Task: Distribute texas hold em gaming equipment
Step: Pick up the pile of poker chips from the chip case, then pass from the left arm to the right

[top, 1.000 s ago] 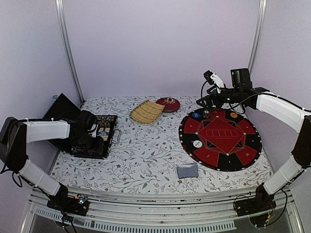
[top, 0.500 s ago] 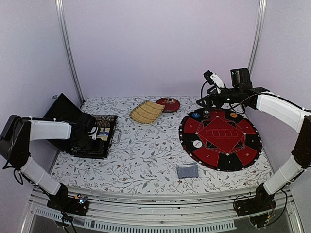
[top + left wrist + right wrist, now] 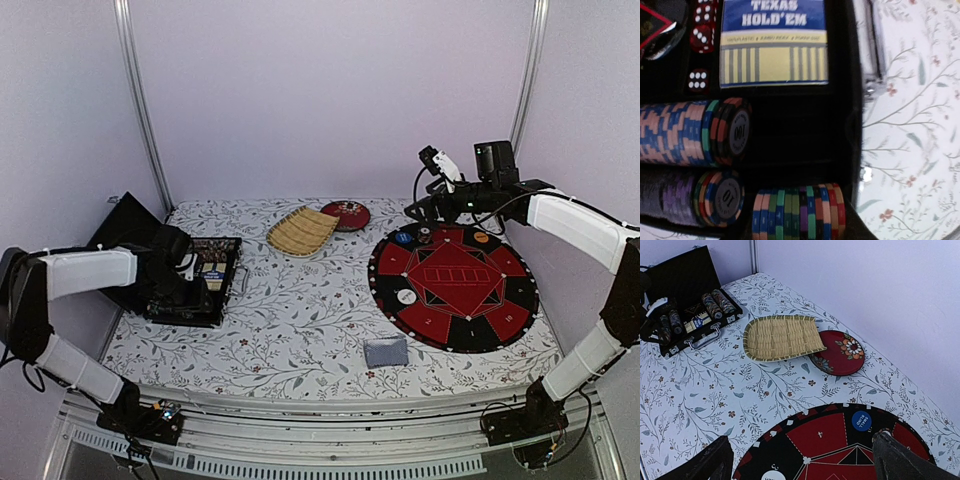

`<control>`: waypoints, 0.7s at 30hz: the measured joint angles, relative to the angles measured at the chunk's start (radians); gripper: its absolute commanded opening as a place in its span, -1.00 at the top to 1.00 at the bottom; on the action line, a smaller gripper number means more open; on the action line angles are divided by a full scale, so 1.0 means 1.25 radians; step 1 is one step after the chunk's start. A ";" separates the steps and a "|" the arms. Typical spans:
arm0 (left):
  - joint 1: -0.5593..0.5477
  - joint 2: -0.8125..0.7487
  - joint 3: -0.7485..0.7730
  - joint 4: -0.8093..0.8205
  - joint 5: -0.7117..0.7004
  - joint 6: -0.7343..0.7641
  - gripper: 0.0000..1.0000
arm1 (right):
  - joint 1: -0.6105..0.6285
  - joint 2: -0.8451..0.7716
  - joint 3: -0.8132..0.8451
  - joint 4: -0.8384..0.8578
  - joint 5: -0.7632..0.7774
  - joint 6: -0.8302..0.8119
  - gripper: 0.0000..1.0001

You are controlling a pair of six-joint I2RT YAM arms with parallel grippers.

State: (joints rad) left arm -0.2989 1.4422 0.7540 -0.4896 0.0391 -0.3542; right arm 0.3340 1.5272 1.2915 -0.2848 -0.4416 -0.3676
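The poker chips lie in rows in an open black case (image 3: pixel 225 268) at the left. In the left wrist view, my left gripper (image 3: pixel 800 227) is shut on a short row of mixed-colour chips (image 3: pixel 799 210), a dark finger at each end. Two more chip rows (image 3: pixel 690 132) lie beside it. My right gripper (image 3: pixel 805 465) hangs open and empty above the far edge of the round mat. A white button (image 3: pixel 407 296), a blue small-blind disc (image 3: pixel 861 420) and an orange chip (image 3: pixel 481 237) lie on the mat. The grey-blue card deck (image 3: pixel 386 351) lies on the tablecloth near the front.
The red and black round mat (image 3: pixel 500 300) covers the right half of the table. A woven bamboo tray (image 3: pixel 302 231) and a red lacquer dish (image 3: pixel 346 214) stand at the back middle. The case also holds a blue and yellow card box (image 3: pixel 774 40) and red dice (image 3: pixel 699 80).
My left gripper's fingers have come together on the row of chips in the case, and the arm has shifted slightly. The right arm has not moved.
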 measured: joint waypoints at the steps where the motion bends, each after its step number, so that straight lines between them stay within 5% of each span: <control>1: 0.000 -0.021 0.009 -0.012 0.009 -0.006 1.00 | 0.000 0.000 0.001 0.000 0.004 0.000 -0.96; 9: -0.043 -0.158 0.107 0.119 0.232 -0.149 1.00 | 0.097 0.000 0.009 0.012 0.090 -0.050 -0.96; 14: -0.116 -0.091 0.128 0.325 0.405 -0.296 1.00 | 0.294 0.027 0.027 0.077 0.092 -0.163 -0.97; 21: -0.163 0.029 0.188 0.477 0.546 -0.388 1.00 | 0.403 0.184 0.173 0.102 0.016 -0.246 -0.87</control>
State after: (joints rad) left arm -0.5026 1.4788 0.9890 0.1062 0.7219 -0.8391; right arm 0.8375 1.7569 1.5078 -0.1574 -0.4217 -0.6754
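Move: The left hand already pinches the pile of poker chips, just lifted in the chip case. The open right gripper it is taken to waits some 50 cm to its right, 12 cm farther out and 22 cm higher; the card box lies 8 cm ahead, 3 cm lower, and the bamboo tray 17 cm ahead, 24 cm right, 4 cm lower. From the right hand that pile is about 50 cm left, 12 cm back and 22 cm down. Up out of the case first, then rightwards, the left hand carries the pinched chips about 20 cm each way, rolling more than 50 degrees so its fingers swing from down to pointing at the right gripper. After a brief wait the right hand sweeps some 22 cm left and 10 cm back to meet it, turning counter-clockwise, fingers still wide open. ##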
